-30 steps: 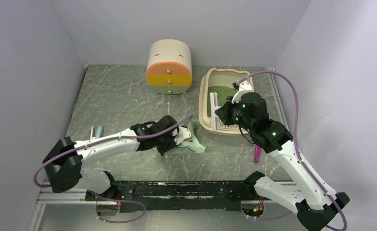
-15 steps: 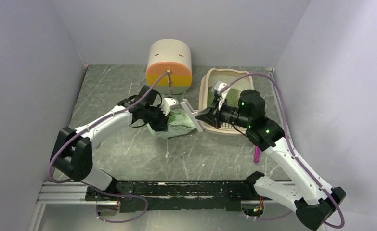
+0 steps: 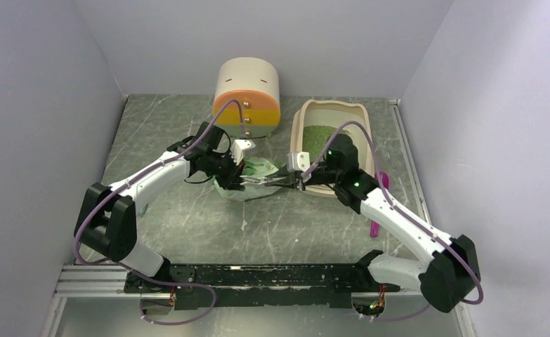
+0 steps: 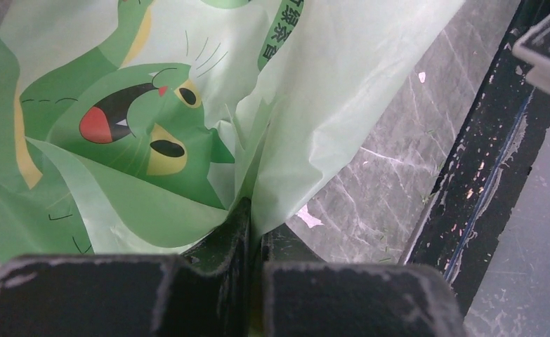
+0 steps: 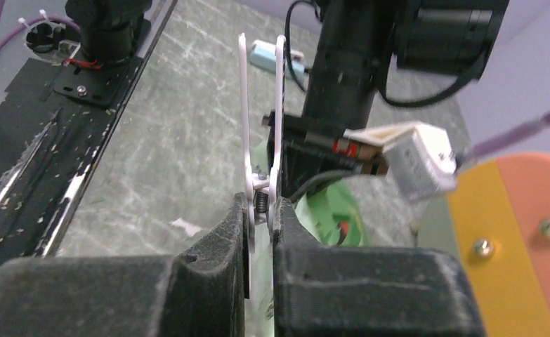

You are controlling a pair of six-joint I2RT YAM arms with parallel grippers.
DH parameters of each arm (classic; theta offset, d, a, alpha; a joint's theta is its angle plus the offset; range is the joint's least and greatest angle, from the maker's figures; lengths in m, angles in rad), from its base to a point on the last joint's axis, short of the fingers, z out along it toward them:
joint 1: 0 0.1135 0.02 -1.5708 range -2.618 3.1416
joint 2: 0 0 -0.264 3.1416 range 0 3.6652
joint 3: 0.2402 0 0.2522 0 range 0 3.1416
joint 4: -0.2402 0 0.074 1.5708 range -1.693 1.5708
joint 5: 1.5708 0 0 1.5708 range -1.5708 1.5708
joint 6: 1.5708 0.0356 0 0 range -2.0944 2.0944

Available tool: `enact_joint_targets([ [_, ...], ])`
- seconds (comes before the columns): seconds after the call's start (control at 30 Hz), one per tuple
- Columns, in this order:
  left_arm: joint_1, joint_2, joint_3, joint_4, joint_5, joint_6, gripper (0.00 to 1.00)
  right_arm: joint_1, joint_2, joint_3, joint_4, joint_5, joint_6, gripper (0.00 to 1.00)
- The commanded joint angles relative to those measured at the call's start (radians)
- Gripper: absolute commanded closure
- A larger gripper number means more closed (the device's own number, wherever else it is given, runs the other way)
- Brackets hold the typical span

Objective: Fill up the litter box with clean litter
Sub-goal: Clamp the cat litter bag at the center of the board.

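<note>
The beige litter box (image 3: 332,105) stands at the back right, with light-green clean litter (image 3: 318,135) spread in it. My left gripper (image 3: 235,175) (image 4: 254,226) is shut on a fold of the green printed bag (image 3: 259,168) (image 4: 152,105), held just above the table in front of the drawer unit. My right gripper (image 3: 297,181) (image 5: 261,205) is shut on a white spring clip (image 5: 279,105). The clip's two long arms point toward the bag (image 5: 328,210) and the left gripper.
A round beige-and-orange drawer unit (image 3: 247,98) (image 5: 511,232) stands at the back centre, close behind the bag. A magenta scoop (image 3: 375,226) lies beneath the right arm. A small white-and-blue object (image 5: 268,53) lies on the table beyond the clip. Walls close in both sides.
My left arm carried the bag from the near table up toward the drawer unit. My right arm swung down from over the litter box with the white clip, over to the bag's right side.
</note>
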Motion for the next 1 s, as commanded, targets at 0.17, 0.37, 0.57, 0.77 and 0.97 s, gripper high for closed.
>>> enact_joint_targets([
  [0.17,0.043,0.02,0.04,0.088,0.124,-0.02,0.95,0.004,0.186,0.174,-0.01,-0.168,-0.264,1.0],
  [0.37,0.072,0.022,0.024,0.115,0.181,-0.036,0.95,0.01,0.259,0.218,-0.14,-0.189,-0.362,1.0],
  [0.57,0.079,0.02,0.02,0.1,0.207,-0.022,0.95,0.012,0.337,0.267,-0.215,-0.115,-0.445,1.0],
  [0.77,0.086,0.001,0.009,0.103,0.2,-0.026,0.95,0.027,0.42,0.443,-0.507,-0.012,-0.495,1.0],
  [0.97,0.1,0.002,0.004,0.119,0.216,-0.033,0.95,0.037,0.505,0.566,-0.839,0.118,-0.567,1.0],
])
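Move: The right hand, holding the open clip with its prongs pointing left, has the gathered mouth of the cat litter bag about 8 cm to its left, 6 cm ahead and 11 cm below. The litter box lies some 18 cm ahead, 16 cm right and 20 cm below it; the drawer cabinet, 29 cm ahead, 10 cm left and 12 cm below. For the left hand, already pinching the bag, that mouth is level fore and aft, about 3 cm right and 2 cm lower. The right hand carries the open clip some 5 cm forward and 5 cm left towards the bag's mouth beside the left fingers, rising slightly at first and then sinking to about 3 cm below its start, while its fingers keep their hold and the wrist tips the prongs down and turns them counter-clockwise by 10 to 15 degrees. The left hand stays almost in place and keeps the bag's fold pinched, its wrist turning only slightly, as the clip comes in over the mouth from the base side. ##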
